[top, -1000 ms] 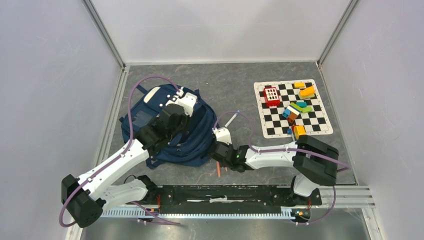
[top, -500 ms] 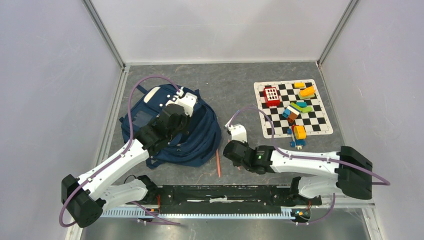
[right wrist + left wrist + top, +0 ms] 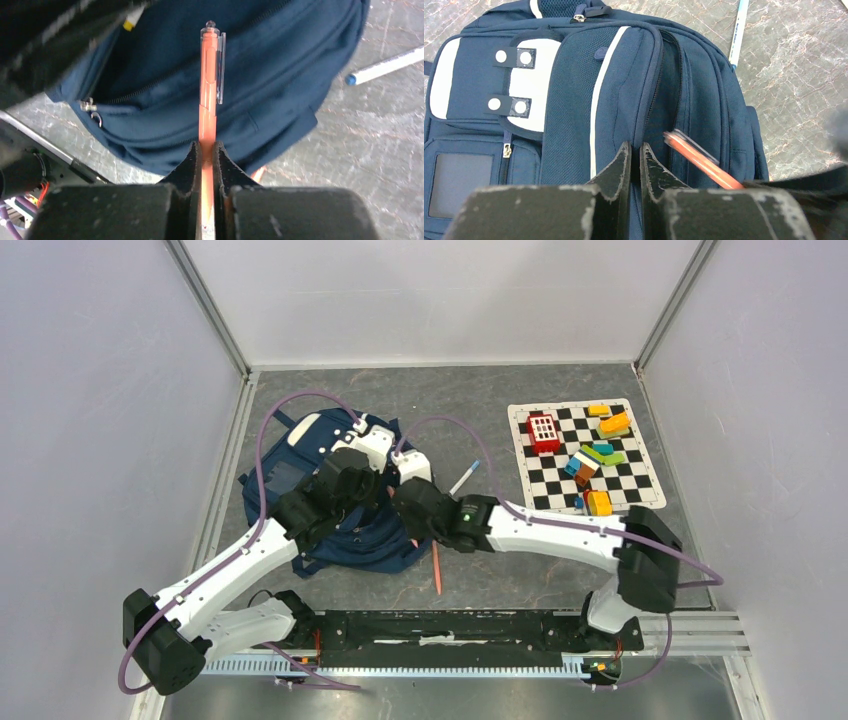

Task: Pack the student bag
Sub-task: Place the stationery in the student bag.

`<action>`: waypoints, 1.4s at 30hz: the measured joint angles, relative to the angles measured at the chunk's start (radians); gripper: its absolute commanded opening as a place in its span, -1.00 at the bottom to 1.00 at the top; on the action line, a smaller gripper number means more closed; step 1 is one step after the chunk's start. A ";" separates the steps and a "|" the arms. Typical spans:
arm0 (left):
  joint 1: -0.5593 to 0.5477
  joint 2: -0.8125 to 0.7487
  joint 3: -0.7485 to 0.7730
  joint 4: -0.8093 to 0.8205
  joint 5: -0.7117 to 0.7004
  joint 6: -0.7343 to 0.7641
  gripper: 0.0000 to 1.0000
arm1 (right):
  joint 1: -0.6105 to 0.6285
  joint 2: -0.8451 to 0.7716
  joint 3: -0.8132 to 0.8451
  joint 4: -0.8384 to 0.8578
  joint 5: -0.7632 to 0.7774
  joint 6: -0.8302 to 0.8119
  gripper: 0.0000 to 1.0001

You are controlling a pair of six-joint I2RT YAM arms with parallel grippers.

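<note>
The navy student bag (image 3: 300, 455) lies flat at the left of the table, its main zip gaping. My left gripper (image 3: 352, 485) rests on its top; in the left wrist view (image 3: 634, 146) the jaws are shut on the fabric edge beside the open zip of the bag (image 3: 574, 90). My right gripper (image 3: 398, 502) is over the bag's right side, shut on an orange pen (image 3: 208, 85) with a clear clip. The pen points out over the bag (image 3: 260, 60) towards the opening. The pen also shows blurred in the left wrist view (image 3: 699, 160).
An orange pencil (image 3: 436, 565) lies on the table in front of the bag. A white pen with a blue cap (image 3: 463, 478) lies to the bag's right. A chequered mat (image 3: 545, 495) with several coloured blocks is at the right.
My right arm has swung left from the middle of the table to over the bag, carrying the orange pen. The left arm has stayed on the bag.
</note>
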 measured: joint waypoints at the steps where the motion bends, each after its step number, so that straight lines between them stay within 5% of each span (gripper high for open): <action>1: 0.000 0.000 0.000 0.000 0.000 0.000 -0.88 | -0.010 0.022 0.019 0.009 -0.011 -0.004 -1.00; 15: -0.005 -0.002 0.000 -0.002 0.000 -0.012 -0.88 | -0.253 0.238 0.123 0.270 -0.314 0.077 -1.00; 24: 0.002 -0.004 0.000 0.000 -0.031 -0.012 -0.88 | -0.267 0.341 0.193 0.373 -0.364 0.163 -0.03; 26: 0.002 -0.008 0.000 0.000 -0.037 -0.012 -0.88 | -0.270 0.339 0.181 0.393 -0.362 0.168 0.06; 31: 0.002 -0.013 0.000 0.000 -0.028 -0.012 -0.88 | -0.270 0.288 0.092 0.446 -0.360 0.163 0.08; 42: -0.001 -0.013 0.000 -0.001 -0.009 -0.012 -0.88 | -0.211 -0.085 -0.182 0.393 -0.305 0.058 0.05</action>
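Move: The right hand still holds an orange pen; the student bag's opening lies some 9 cm ahead, 5 cm left and 4 cm below it. From that hand, the blue-capped marker on the table is about 11 cm ahead and 12 cm right, and the other orange pen 7 cm back and 6 cm right, both some 14 cm lower. For the left hand, still pinching the bag's edge, the opening is about 4 cm ahead, 3 cm right, 6 cm below. Right hand carries the orange pen about 14 cm forward-left into the bag, opens, then withdraws back-right and up. ##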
